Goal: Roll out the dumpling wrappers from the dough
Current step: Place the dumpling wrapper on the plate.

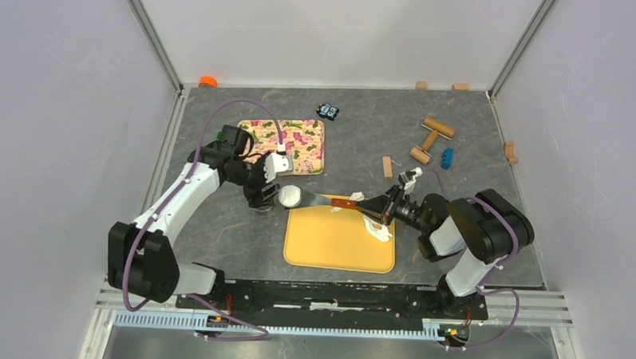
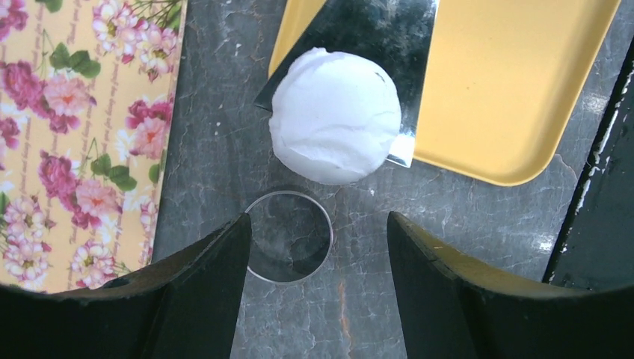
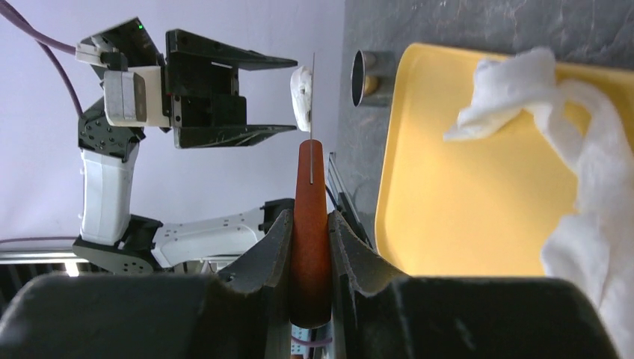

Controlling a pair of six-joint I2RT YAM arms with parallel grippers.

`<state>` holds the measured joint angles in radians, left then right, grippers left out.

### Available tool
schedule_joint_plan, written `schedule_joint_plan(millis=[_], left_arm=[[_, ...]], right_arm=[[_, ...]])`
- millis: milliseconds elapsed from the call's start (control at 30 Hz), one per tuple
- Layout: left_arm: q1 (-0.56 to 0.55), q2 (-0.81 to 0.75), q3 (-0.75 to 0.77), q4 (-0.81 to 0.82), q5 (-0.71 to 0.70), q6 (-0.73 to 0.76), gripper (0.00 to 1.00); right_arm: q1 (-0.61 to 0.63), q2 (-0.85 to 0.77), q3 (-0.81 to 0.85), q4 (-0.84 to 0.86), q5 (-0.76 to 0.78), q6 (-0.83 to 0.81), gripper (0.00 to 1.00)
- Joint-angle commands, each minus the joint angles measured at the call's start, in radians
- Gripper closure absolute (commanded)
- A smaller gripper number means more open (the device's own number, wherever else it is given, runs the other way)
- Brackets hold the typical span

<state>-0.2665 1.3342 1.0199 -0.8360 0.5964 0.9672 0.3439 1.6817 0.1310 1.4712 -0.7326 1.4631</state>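
Note:
A round flat white dumpling wrapper (image 2: 334,116) (image 1: 289,197) lies on the tip of a metal spatula blade (image 2: 389,37) (image 3: 312,97). My right gripper (image 3: 309,221) (image 1: 363,207) is shut on the spatula's orange-brown handle (image 3: 310,187) and holds the blade out level to the left. My left gripper (image 2: 318,232) (image 1: 268,195) stands open right beside the wrapper, above a clear round cup (image 2: 289,235) on the table. A ragged stretched strip of dough (image 3: 568,149) (image 1: 377,228) lies on the right side of the yellow board (image 1: 340,248).
A floral board (image 1: 292,143) lies at the back left, next to the left arm. Wooden rolling-pin pieces (image 1: 432,139), a blue item (image 1: 446,158) and wood blocks (image 1: 387,166) sit at the back right, and a small toy car at the back middle. Enclosure walls stand on three sides.

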Motion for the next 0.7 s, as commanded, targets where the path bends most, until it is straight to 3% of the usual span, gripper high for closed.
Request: schedule_joint_plan(millis=[0, 167, 333, 500, 667], left_arm=[[0.047, -0.033, 0.007, 0.002, 0.055, -0.045, 0.26], [0.081, -0.05, 0.0, 0.002, 0.05, -0.04, 0.26], [0.119, -0.075, -0.007, 0.002, 0.043, -0.03, 0.25], [0.139, -0.074, -0.019, -0.011, 0.042, -0.011, 0.24], [0.172, -0.071, -0.03, -0.013, 0.04, 0.005, 0.24]], right_arm=[[-0.005, 0.072, 0.075, 0.275, 0.012, 0.058, 1.0], [-0.005, 0.146, 0.212, 0.248, 0.065, 0.075, 1.0], [-0.005, 0.198, 0.419, 0.073, 0.092, 0.025, 1.0], [-0.003, 0.274, 0.617, -0.187, 0.106, -0.086, 1.0], [0.015, 0.275, 0.782, -0.566, 0.164, -0.327, 1.0]])
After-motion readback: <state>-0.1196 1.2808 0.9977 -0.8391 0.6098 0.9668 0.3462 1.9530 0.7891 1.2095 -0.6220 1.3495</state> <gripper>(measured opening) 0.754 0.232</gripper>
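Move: The wrapper lies on the knife blade, some 18 cm left of the right hand and 2 cm ahead at its height; the floral board serving as plate is about 17 cm ahead, 21 cm left and 11 cm below. Beneath that hand lie the yellow tray, centred 6 cm back and 5 cm left, and the dough scrap, 2 cm back and 1 cm right. From the left hand the board is 15 cm ahead, 3 cm right and 12 cm below. The wrapper, still riding flat on the blade, is carried by the right hand away from the tray and out over the floral board: gathering speed, some 17 cm forward and about 5 cm left, with a rise of 4–5 cm after a slight dip. The hand keeps its grip on the knife handle and tips up roughly 10 degrees. The left hand, open and empty, draws off about 4 cm to the left. ##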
